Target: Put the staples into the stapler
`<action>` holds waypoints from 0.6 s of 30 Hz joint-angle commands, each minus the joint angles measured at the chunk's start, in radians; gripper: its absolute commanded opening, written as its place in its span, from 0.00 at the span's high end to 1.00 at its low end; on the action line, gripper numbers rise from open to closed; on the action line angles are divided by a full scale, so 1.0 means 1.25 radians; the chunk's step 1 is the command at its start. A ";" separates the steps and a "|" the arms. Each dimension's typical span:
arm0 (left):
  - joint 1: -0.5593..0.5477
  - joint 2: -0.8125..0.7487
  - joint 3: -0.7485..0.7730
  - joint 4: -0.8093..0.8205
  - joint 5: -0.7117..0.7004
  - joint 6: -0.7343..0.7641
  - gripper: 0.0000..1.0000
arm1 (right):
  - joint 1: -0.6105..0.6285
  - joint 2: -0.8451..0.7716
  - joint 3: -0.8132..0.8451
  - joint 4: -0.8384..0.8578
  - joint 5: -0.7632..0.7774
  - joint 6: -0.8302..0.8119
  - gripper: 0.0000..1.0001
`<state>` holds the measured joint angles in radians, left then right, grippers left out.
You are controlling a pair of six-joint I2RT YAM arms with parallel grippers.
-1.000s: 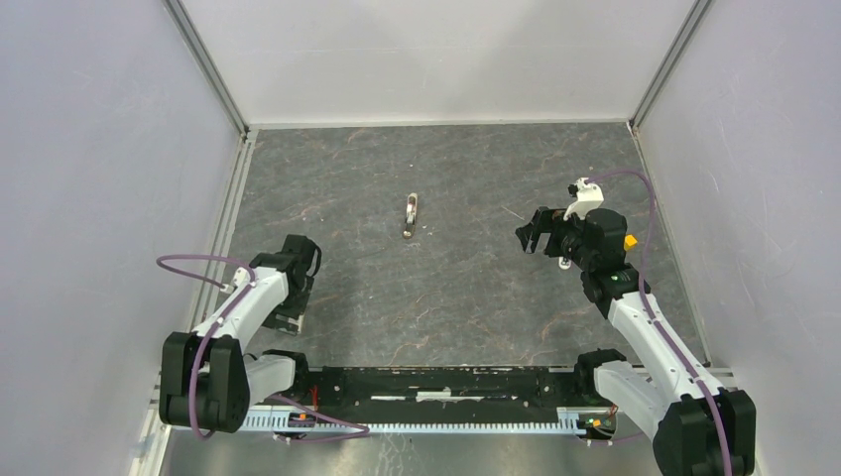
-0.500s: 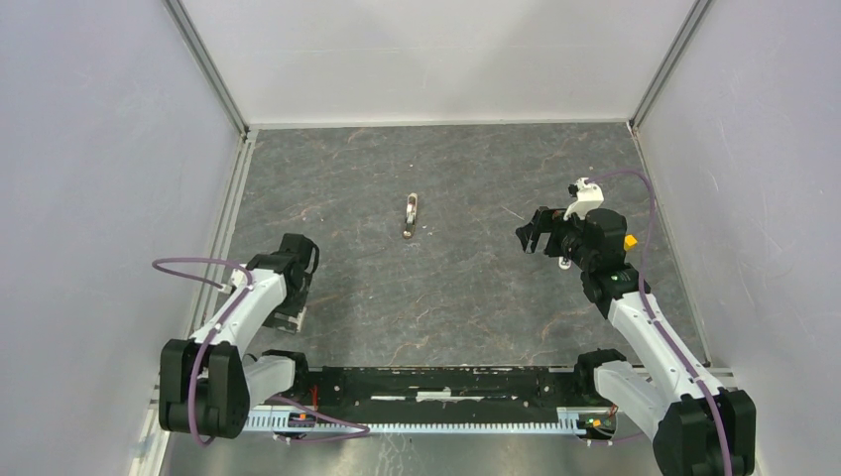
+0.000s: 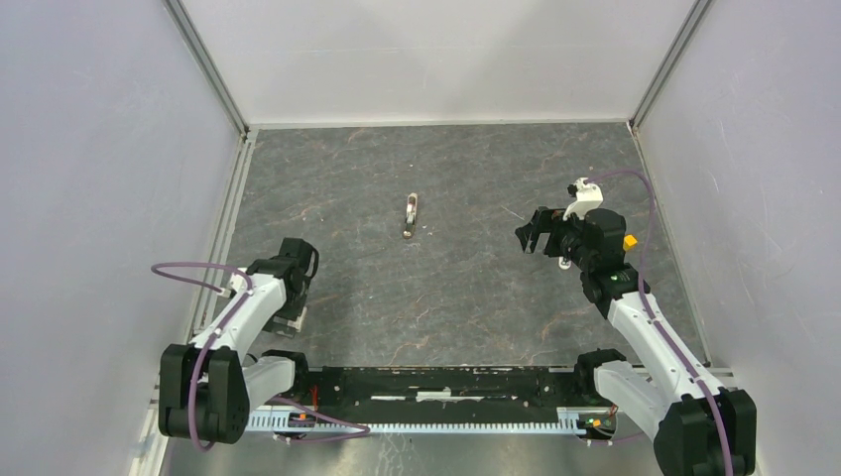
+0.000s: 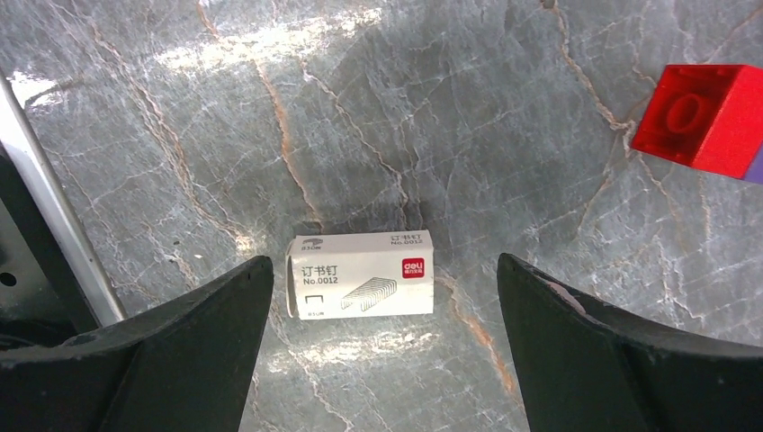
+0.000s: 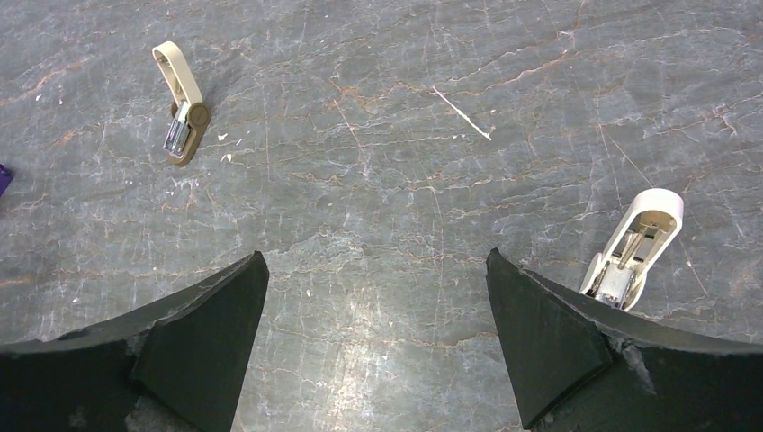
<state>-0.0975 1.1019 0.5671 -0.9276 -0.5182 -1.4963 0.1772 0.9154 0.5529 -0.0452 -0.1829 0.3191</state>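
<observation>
A small white staples box [image 4: 360,274] with a red logo and dark print lies flat on the marble floor, in the gap between my left gripper's [image 4: 382,264] wide-open fingers and closer to the left one. In the top view the left gripper [image 3: 290,302] points down at the near left. A beige stapler [image 5: 180,103] lies open mid-floor [image 3: 411,215]. My right gripper [image 5: 376,256] is open over bare floor with nothing in it. A second beige stapler-like piece [image 5: 634,247] lies by its right finger.
A red brick [image 4: 702,117] sits beyond the box to the right, with a purple edge beside it. A yellow cube [image 3: 629,240] lies behind the right wrist. A thin pale sliver [image 5: 461,112] rests on the floor. A metal rail [image 4: 54,207] runs along the left.
The left gripper's jaws have spread wider, and the left arm has drawn slightly toward the near edge. The right arm has not moved.
</observation>
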 commanded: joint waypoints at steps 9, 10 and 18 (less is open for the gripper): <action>0.006 0.034 -0.032 0.081 -0.009 -0.004 0.16 | 0.007 -0.016 0.038 0.030 0.001 0.010 0.02; 0.006 0.036 -0.034 0.081 -0.008 -0.001 0.19 | 0.007 -0.018 0.038 0.031 0.001 0.011 0.02; 0.006 0.030 -0.037 0.097 -0.015 0.043 0.30 | 0.007 -0.024 0.036 0.031 -0.002 0.012 0.02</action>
<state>-0.0956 1.1439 0.5278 -0.8528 -0.5167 -1.4918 0.1814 0.9024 0.5533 -0.0448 -0.1833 0.3267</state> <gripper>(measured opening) 0.720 0.979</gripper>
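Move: The staple box lies almost straight below the left hand, about 2 cm down and 1 cm back of centre, between the open fingers. A red block stands some 11 cm ahead and 4 cm left of this hand, with a purple block just beyond it at 14 cm ahead, 3 cm left. From the idle right hand the staple box is roughly 48 cm to the left, 14 cm back and 15 cm down. Straight down, the left hand sinks about 1.5 cm over the staple box, its tilt unchanged. Partway down the fingers start closing from wide open to about three quarters, coming in on the box's front and rear ends until the tips sit against both; the hand then barely moves. ##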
